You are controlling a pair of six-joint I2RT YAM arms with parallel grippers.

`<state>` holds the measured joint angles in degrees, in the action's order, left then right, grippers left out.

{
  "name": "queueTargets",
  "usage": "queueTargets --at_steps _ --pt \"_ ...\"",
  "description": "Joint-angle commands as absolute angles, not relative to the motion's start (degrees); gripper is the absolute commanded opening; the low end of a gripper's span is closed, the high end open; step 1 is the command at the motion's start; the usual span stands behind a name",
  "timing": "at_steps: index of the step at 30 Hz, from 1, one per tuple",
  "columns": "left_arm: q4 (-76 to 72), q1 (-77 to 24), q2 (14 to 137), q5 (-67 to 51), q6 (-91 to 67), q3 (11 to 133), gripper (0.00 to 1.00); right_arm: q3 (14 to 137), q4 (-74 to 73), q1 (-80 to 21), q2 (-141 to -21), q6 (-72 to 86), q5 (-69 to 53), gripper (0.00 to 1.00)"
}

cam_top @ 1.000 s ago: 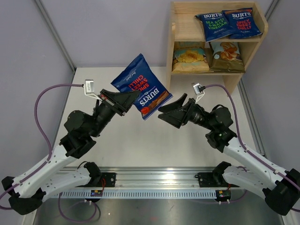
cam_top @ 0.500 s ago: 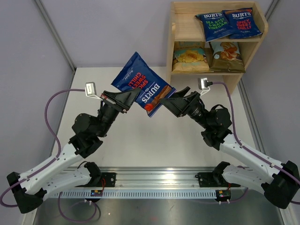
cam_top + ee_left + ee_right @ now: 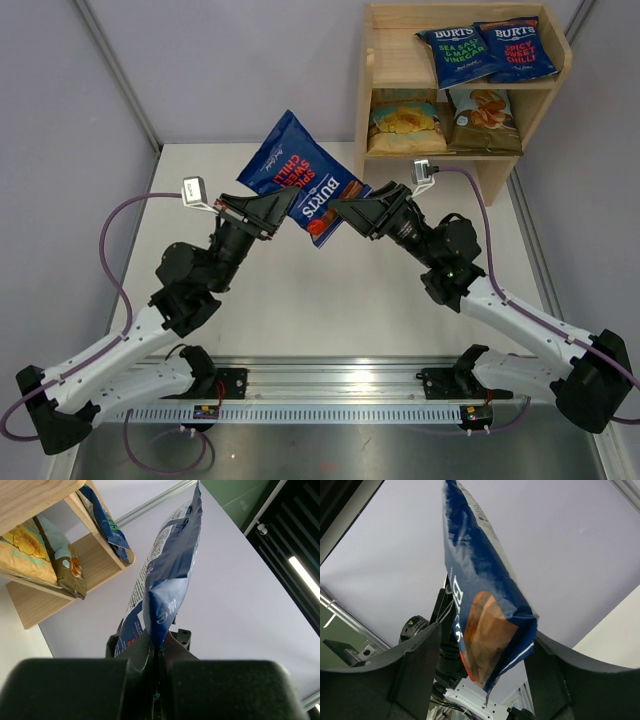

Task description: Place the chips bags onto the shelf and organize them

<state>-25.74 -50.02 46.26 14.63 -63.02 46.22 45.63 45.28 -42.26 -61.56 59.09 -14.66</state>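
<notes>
A dark blue BURTS chips bag (image 3: 303,178) hangs in the air over the table, tilted, its red label facing up. My left gripper (image 3: 288,207) is shut on its edge; in the left wrist view the bag (image 3: 167,580) rises from between the closed fingers (image 3: 145,652). My right gripper (image 3: 347,214) is open, its jaws standing either side of the bag's lower corner (image 3: 485,625) with gaps on both sides. The wooden shelf (image 3: 388,62) stands at the back right. Two blue BURTS bags (image 3: 487,50) lie on its top tier and two tan bags (image 3: 443,120) on its lower tier.
The top tier's left part (image 3: 398,66) is bare wood. The shelf's left side panel (image 3: 362,110) stands close to the hanging bag. Grey walls enclose the white table (image 3: 200,190) at the left, back and right.
My right gripper has swung left and up to the bag, and its jaws now flank the lower corner, narrower than before. The left gripper moved the bag slightly, then held still.
</notes>
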Motion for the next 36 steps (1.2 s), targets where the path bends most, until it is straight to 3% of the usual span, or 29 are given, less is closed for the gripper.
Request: queueTargets --at_steps 1,5,13,16,17,24,31,36 --pt "-31.4 -50.0 46.8 15.8 -65.6 46.3 0.00 46.1 50.0 -42.8 -62.7 59.0 -16.3 0.70" --pt "-33.5 -50.0 47.2 15.6 -67.2 45.3 0.00 45.7 50.5 -42.9 -63.3 58.4 -17.0 0.66" --pt "-30.7 -50.0 47.6 17.0 -69.5 43.8 0.01 46.1 49.4 -42.8 -63.6 58.5 -17.6 0.42" --pt "-25.9 -50.0 46.8 19.1 -69.4 44.3 0.09 46.9 44.5 -42.8 -62.8 57.3 -16.4 0.36" --pt "-24.7 -50.0 46.6 19.7 -68.5 44.9 0.17 47.0 43.2 -42.7 -62.3 57.1 -16.0 0.31" --pt "-9.1 -50.0 43.8 26.6 -62.1 49.6 0.59 51.3 29.7 -42.8 -59.7 54.5 -12.7 0.21" --pt "3.7 -50.0 39.5 36.5 -54.8 51.8 0.81 56.1 15.7 -39.1 -55.0 55.5 -3.3 0.17" --pt "12.8 -50.0 36.5 39.8 -45.9 52.7 0.82 62.1 5.6 -29.5 -53.0 56.6 -0.4 0.13"
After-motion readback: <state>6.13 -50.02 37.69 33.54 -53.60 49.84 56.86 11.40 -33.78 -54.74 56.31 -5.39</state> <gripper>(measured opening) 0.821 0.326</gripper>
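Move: The Burts Spicy Chilli bag hangs in the air, gripped by the left hand near its edge, its middle about 3 cm ahead, 3 cm right and 2 cm above that hand. From the right hand, whose open fingers straddle its bottom corner, the bag's middle is some 5 cm ahead, 7 cm left and 2 cm up. On the upper shelf the green bag lies roughly 33 cm ahead and 20 cm right of the right hand, 5 cm lower, the sweet bag 10 cm farther right and 2 cm farther out. Closing with barely any sideways travel, the right fingers pinch the bag's bottom end and dip about 4 cm, while the left hand waits, then opens wide and backs off left and down, roughly 7 cm each way, its wrist turning counter-clockwise. Keeping its pinch, the right hand then rises again and swings right and forward towards the shelf, turning clockwise. ##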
